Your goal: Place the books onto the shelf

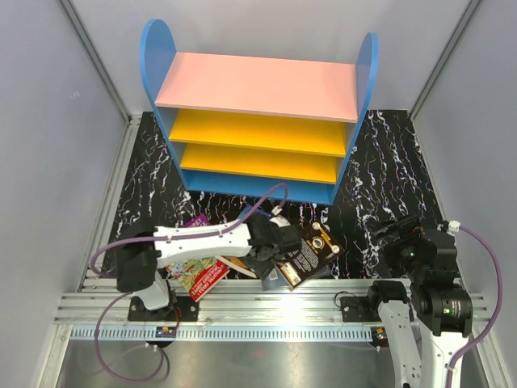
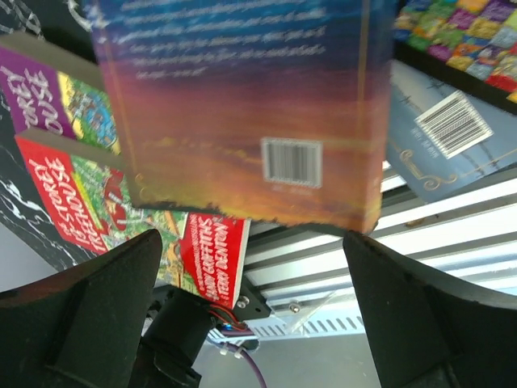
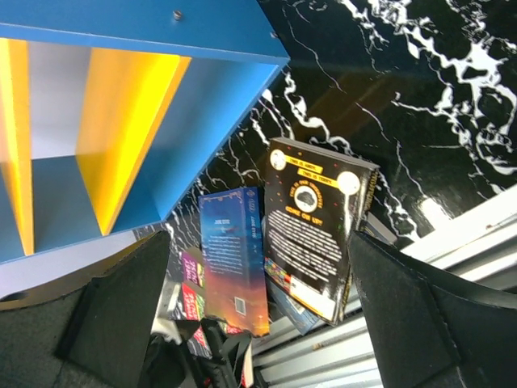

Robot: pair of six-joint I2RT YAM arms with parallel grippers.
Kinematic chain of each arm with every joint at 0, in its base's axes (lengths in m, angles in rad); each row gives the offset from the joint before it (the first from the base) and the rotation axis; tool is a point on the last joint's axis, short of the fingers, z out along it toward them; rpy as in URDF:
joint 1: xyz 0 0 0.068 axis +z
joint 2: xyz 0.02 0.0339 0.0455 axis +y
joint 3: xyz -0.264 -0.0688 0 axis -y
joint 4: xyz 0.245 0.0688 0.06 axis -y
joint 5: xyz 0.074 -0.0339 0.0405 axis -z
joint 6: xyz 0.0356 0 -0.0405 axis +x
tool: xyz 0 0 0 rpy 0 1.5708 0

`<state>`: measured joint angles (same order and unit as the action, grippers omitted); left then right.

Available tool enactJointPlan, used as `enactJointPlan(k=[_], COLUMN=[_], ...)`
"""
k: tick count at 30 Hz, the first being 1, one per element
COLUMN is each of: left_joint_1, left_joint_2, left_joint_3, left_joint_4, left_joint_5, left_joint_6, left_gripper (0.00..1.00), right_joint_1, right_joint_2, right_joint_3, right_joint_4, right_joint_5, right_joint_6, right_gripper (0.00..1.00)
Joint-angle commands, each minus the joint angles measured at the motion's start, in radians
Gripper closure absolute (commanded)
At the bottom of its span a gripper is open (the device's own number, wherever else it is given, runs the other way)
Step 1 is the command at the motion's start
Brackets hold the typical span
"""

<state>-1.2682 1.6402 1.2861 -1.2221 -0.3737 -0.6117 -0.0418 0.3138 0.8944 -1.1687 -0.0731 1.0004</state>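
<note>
The shelf (image 1: 258, 85) stands at the back of the table, with blue sides, a pink top and yellow boards; its boards are bare. Several books lie in a heap near the front edge. These include a black one (image 1: 311, 250), a red Treehouse (image 1: 198, 275) and a purple one (image 1: 194, 220). My left gripper (image 1: 271, 242) reaches over the heap and is open. The blue-orange Jane Eyre (image 2: 242, 97) lies flat just past its fingertips (image 2: 153, 259). Whether it touches them I cannot tell. My right gripper (image 1: 380, 229) hangs open to the right, facing the black book (image 3: 311, 234) and Jane Eyre (image 3: 234, 259).
A black marbled mat (image 1: 388, 162) covers the table. An aluminium rail (image 1: 266, 307) runs along the near edge, and the heap's dark blue book (image 2: 436, 153) overhangs it. Grey walls close in both sides. A purple cable (image 1: 258, 198) loops in front of the shelf.
</note>
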Motion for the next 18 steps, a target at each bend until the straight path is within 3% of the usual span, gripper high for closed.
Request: enactJointPlan(k=[1, 10, 18], left_joint_1=[-0.035, -0.065, -0.066], left_joint_2=[0.087, 0.263, 0.357], left_joint_3=[0.073, 0.183, 0.254], left_joint_4=[0.047, 0.029, -0.082], left_joint_5=[-0.027, -0.030, -0.166], left_joint_6=[0.044, 0.046, 0.026], left_gripper=[0.01, 0.01, 0.01], right_joint_1=[0.003, 0.003, 0.002], right_joint_2=[0.005, 0.027, 0.010], right_joint_3=[0.041, 0.055, 0.040], right_joint_4=[-0.037, -0.054, -0.075], right_joint_5=[-0.002, -0.011, -0.010], right_joint_6=[-0.031, -0.063, -0.075], right_gripper=[0.00, 0.00, 0.00])
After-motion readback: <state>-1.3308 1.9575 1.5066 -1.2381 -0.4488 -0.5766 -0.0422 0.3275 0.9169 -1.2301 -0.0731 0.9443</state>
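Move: The blue-and-orange book lies flat under the open left hand, its middle about 7 cm ahead, 2 cm to the left and 8 cm below. The black book's middle is some 11 cm right and 3 cm ahead, the pale blue book's 6 cm right and level; the red book is roughly 16 cm left and 1 cm back. From the right hand, the blue-and-orange book is about 28 cm left, 3 cm ahead, 20 cm below. Fingers wide open, the left hand slides about 5 cm right and sinks 3 cm towards the blue-and-orange book's spine. ##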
